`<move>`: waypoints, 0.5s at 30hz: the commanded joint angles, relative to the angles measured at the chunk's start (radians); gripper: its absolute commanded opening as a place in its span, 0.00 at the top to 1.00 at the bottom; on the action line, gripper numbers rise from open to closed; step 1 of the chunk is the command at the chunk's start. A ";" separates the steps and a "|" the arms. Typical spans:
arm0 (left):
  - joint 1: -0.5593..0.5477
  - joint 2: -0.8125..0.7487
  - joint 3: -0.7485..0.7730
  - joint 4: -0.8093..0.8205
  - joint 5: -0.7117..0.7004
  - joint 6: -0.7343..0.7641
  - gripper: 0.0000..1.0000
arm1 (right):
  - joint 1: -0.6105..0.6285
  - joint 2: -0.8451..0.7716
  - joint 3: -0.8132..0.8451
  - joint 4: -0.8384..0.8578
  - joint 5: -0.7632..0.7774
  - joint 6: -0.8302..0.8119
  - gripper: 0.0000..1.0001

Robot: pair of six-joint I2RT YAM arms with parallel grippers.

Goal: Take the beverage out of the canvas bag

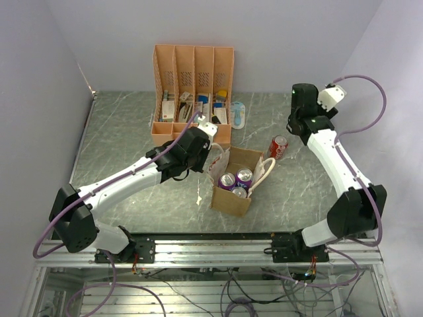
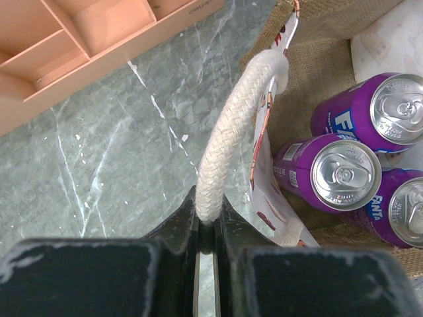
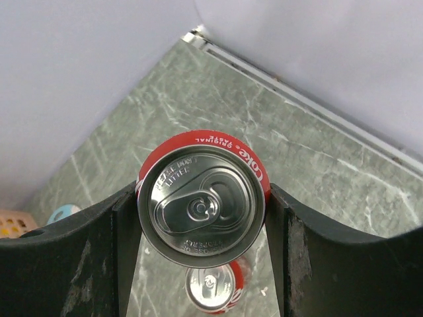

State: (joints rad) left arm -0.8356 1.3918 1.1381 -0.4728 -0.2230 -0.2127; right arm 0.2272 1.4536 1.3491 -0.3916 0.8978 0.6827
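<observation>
The tan canvas bag (image 1: 232, 191) stands open at the table's middle with three purple Fanta cans (image 1: 236, 180) upright inside; they also show in the left wrist view (image 2: 344, 173). My left gripper (image 1: 210, 149) is shut on the bag's left whitish rope handle (image 2: 228, 132) at the bag's left rim. My right gripper (image 3: 201, 205) is shut on a red Coke can (image 3: 201, 198) and holds it high above the table at the back right. In the top view my right wrist (image 1: 305, 112) hides that can. A second red Coke can (image 1: 278, 146) stands on the table below it (image 3: 213, 289).
The salmon-pink slotted organizer (image 1: 192, 72) stands at the back behind the bag, close to my left gripper. A small blue-and-white item (image 1: 238, 114) lies to its right. A white printed side panel runs up to the bag's rim. Walls close the back and both sides.
</observation>
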 commanded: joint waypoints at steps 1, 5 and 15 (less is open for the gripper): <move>0.009 -0.008 0.032 -0.013 -0.012 0.016 0.93 | -0.065 0.053 0.066 -0.100 -0.012 0.255 1.00; 0.009 -0.013 0.033 -0.012 -0.011 0.018 0.93 | -0.119 0.096 0.053 -0.183 -0.056 0.392 1.00; 0.009 -0.023 0.032 -0.012 -0.012 0.018 0.93 | -0.153 0.206 0.029 -0.337 -0.115 0.605 1.00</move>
State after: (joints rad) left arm -0.8352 1.3914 1.1381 -0.4732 -0.2226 -0.2127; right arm 0.0757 1.6512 1.3735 -0.7185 0.7757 1.1820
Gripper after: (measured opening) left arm 0.150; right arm 0.657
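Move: The right hand already holds a Coke can; the clear patch of table it is bound for lies about 26 cm below, 4 cm to its right and 2 cm back. The standing Coke can is some 5 cm left, 3 cm back and 21 cm below; the canvas bag about 21 cm left and 16 cm back, also low. From the left hand that patch is roughly 38 cm right, 11 cm ahead and 16 cm below. The right hand lowers its gripped Coke about 12 cm, drifting 4 cm right, fingers tipping some 20 degrees downward. ##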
